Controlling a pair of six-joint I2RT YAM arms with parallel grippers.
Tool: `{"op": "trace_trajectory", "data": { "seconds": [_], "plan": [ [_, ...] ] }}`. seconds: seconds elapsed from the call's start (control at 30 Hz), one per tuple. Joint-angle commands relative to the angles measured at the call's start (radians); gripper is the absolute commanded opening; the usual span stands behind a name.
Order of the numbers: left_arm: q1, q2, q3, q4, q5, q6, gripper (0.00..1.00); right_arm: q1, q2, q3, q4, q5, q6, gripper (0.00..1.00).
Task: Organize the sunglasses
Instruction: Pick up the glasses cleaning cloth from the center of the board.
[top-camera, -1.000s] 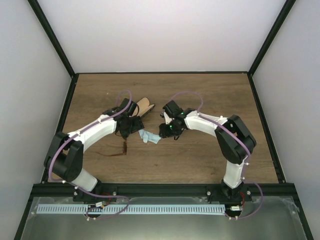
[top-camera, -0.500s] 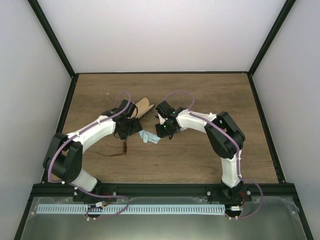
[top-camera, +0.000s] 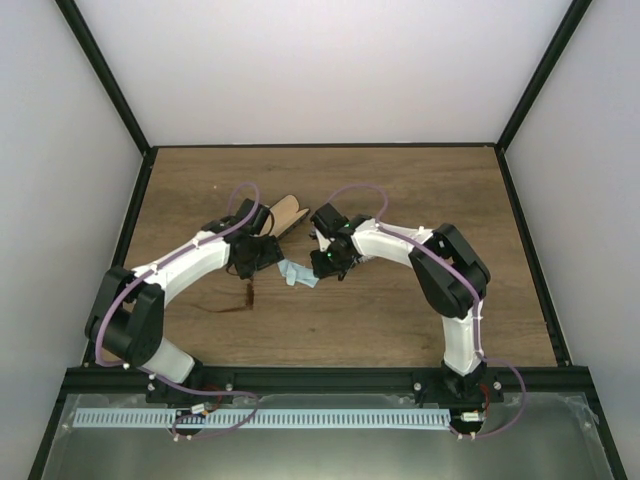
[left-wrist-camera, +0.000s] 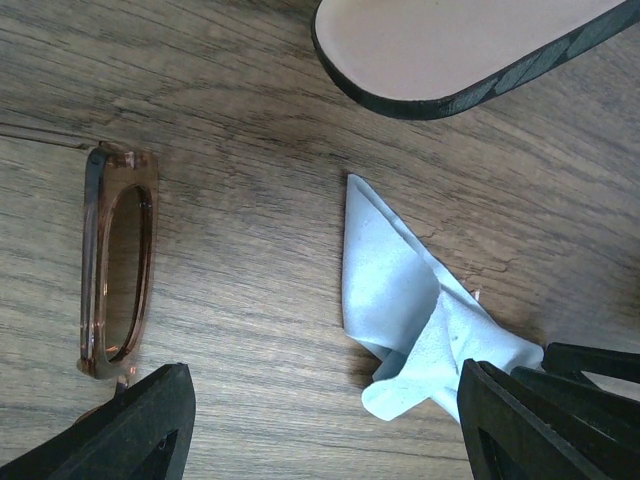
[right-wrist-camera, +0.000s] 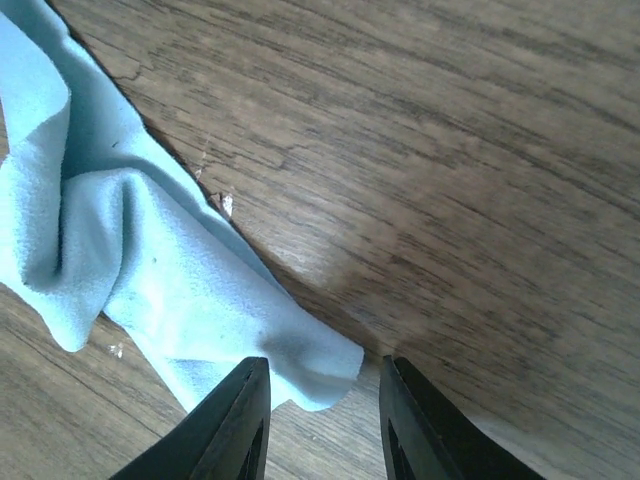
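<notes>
The sunglasses (top-camera: 243, 298) lie on the wooden table (top-camera: 400, 320) just in front of my left gripper (top-camera: 258, 262). In the left wrist view one amber lens in its brown frame (left-wrist-camera: 118, 265) shows at the left. That gripper (left-wrist-camera: 320, 432) hovers open over bare wood between the sunglasses and a crumpled light blue cloth (left-wrist-camera: 415, 305). My right gripper (right-wrist-camera: 330, 420) is low at the cloth (right-wrist-camera: 120, 250). Its fingers (right-wrist-camera: 235, 420) stand a little apart, with a cloth corner lying between them, unpinched.
A tan oval case (top-camera: 288, 214) with a dark striped edge lies behind the cloth (top-camera: 298, 273), between the two wrists; its rim (left-wrist-camera: 450, 100) fills the top of the left wrist view. Dark posts and white walls enclose the table.
My right gripper has shifted left onto the edge of the blue cloth, and its jaws have narrowed. The left arm, sunglasses and case have stayed put.
</notes>
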Motion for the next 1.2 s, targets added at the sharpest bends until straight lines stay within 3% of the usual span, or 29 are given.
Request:
{"op": "trace_trajectory", "data": {
  "seconds": [0.0, 0.1, 0.6, 1.17],
  "plan": [
    [0.006, -0.011, -0.018, 0.008, 0.008, 0.005, 0.75, 0.017, -0.031, -0.011, -0.014, -0.022, 0.023, 0.31],
    [0.007, -0.019, -0.025, 0.009, 0.002, 0.001, 0.75, 0.018, -0.038, -0.026, -0.007, -0.023, 0.027, 0.3],
    [0.006, -0.035, -0.044, 0.007, 0.001, -0.001, 0.74, 0.018, -0.063, -0.053, 0.03, -0.015, 0.046, 0.01],
    [0.006, -0.026, -0.031, 0.007, 0.003, 0.014, 0.74, 0.018, -0.117, -0.041, 0.039, -0.009, 0.06, 0.03]
  ]
}}
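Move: At the cloth's near-right corner, the right hand has its half-open fingers low around the tip; the middle of the cleaning cloth lies about 5 cm to its left, 1 cm ahead and 1 cm below. The open glasses case is some 14 cm ahead and 8 cm left of that hand, the brown sunglasses about 18 cm left and 3 cm back. From the left hand, the cloth is roughly 7 cm right, 2 cm ahead and 6 cm below. Drawing back about 1 cm and settling slightly lower at the cloth's right corner, the right hand shuts its fingers completely, then lifts roughly 2.5 cm straight up with a slight return forward. The fingers stay shut with no cloth between them as they rise. ##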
